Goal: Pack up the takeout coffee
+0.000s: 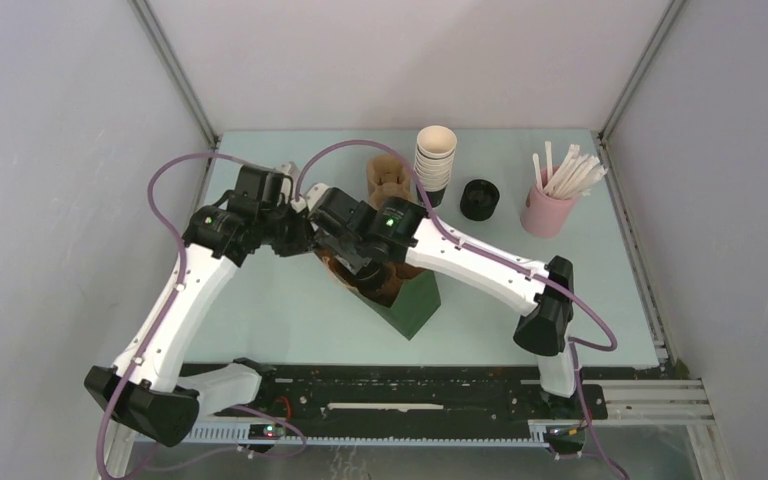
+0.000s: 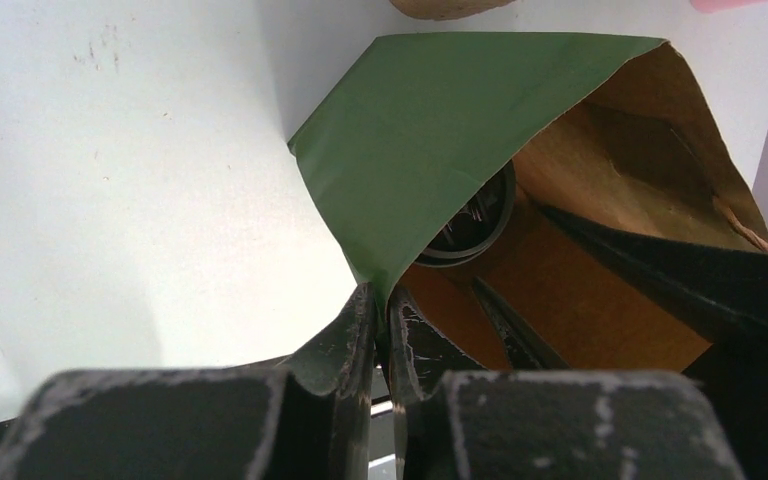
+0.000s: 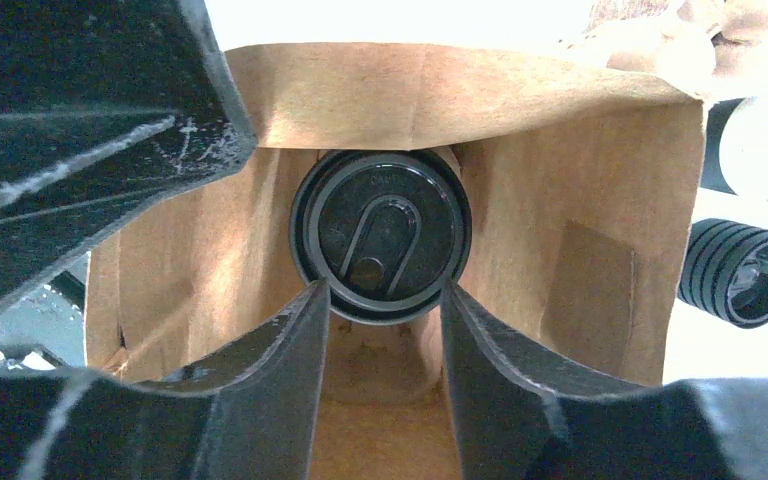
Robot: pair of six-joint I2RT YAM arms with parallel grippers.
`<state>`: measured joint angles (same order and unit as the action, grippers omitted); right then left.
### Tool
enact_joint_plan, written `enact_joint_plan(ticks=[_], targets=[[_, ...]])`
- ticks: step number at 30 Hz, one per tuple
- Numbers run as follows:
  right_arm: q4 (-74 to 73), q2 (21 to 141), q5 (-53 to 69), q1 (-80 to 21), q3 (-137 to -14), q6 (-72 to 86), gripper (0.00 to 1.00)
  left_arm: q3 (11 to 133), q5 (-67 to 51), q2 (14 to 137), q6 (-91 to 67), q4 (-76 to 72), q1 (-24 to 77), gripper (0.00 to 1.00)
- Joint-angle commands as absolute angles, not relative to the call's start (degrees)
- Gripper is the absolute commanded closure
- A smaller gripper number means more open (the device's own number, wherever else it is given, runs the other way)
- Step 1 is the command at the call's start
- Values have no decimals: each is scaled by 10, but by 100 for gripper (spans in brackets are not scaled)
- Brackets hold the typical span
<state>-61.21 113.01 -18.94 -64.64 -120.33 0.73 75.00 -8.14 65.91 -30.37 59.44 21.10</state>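
Note:
The green paper bag [image 1: 415, 305], brown inside, stands tilted mid-table with its mouth toward the arms. My left gripper [image 2: 382, 300] is shut on the green edge of the bag [image 2: 430, 130], holding the mouth apart. The takeout coffee [image 3: 380, 235] sits deep inside the bag [image 3: 550, 200], its round black lid facing the right wrist camera. The lid's rim [image 2: 475, 225] also peeks past the green flap in the left wrist view. My right gripper [image 3: 385, 295] reaches into the mouth, jaws apart, its tips at either side of the lid's lower rim. From above, the coffee's lid shows in the bag's mouth.
A tall stack of white-rimmed cups [image 1: 435, 160] stands at the back, with a squat stack of black lids [image 1: 479, 199] to its right. A pink holder of white sticks [image 1: 548, 205] sits far right. A brown pulp cup carrier lies behind the bag.

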Motion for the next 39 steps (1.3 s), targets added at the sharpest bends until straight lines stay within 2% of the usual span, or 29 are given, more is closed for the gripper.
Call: enact_joint_plan(ticks=[1,5,9,13,16,22,26,34,39], targets=[[-599,1122,-177,-637,-1178,10,43,749,-101,644,-301,580,217,88],[-593,1114,-187,-637,-1161,10,38,751,-99,646,-301,580,217,88],[-554,1079,-181,-636,-1122,7,48,751,-95,649,-304,582,217,88],[-464,1013,-162,-637,-1035,1,52,748,-93,651,-310,579,216,89],[-420,987,-160,-635,-994,-14,53,746,-92,653,-310,578,216,89],[-429,1008,-140,-621,-1010,-10,51,750,-94,655,-309,576,216,90],[-424,1020,-135,-619,-1007,-18,44,754,-96,656,-307,577,216,90],[-429,1045,-105,-612,-1026,-18,20,762,-100,666,-302,580,217,90],[-436,1058,-99,-606,-1026,-13,16,765,-99,669,-300,580,217,90]])
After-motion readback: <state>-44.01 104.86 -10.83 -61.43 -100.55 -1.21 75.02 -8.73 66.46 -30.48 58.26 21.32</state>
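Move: The lidded coffee cup already stands in the bag; its middle is roughly 8 cm below my right hand and about 1 cm ahead, level with it sideways. The bag's middle lies some 4 cm to this hand's right and about 10 cm below, level fore and aft. The carton tray is about 19 cm ahead, 6 cm to the right and 19 cm down. From my left hand, the cup is roughly 10 cm right, 3 cm back and 9 cm below. My right hand works down inside the bag towards the cup's lid: it first dips while swinging about 2 cm to the right and slightly back, then rises a little as it turns back forward and left, and sinks again to end some 3 cm lower. The fingers go from half to nearly wide open, spreading across the lid's width. My left hand keeps its pinch on the bag's rim. ##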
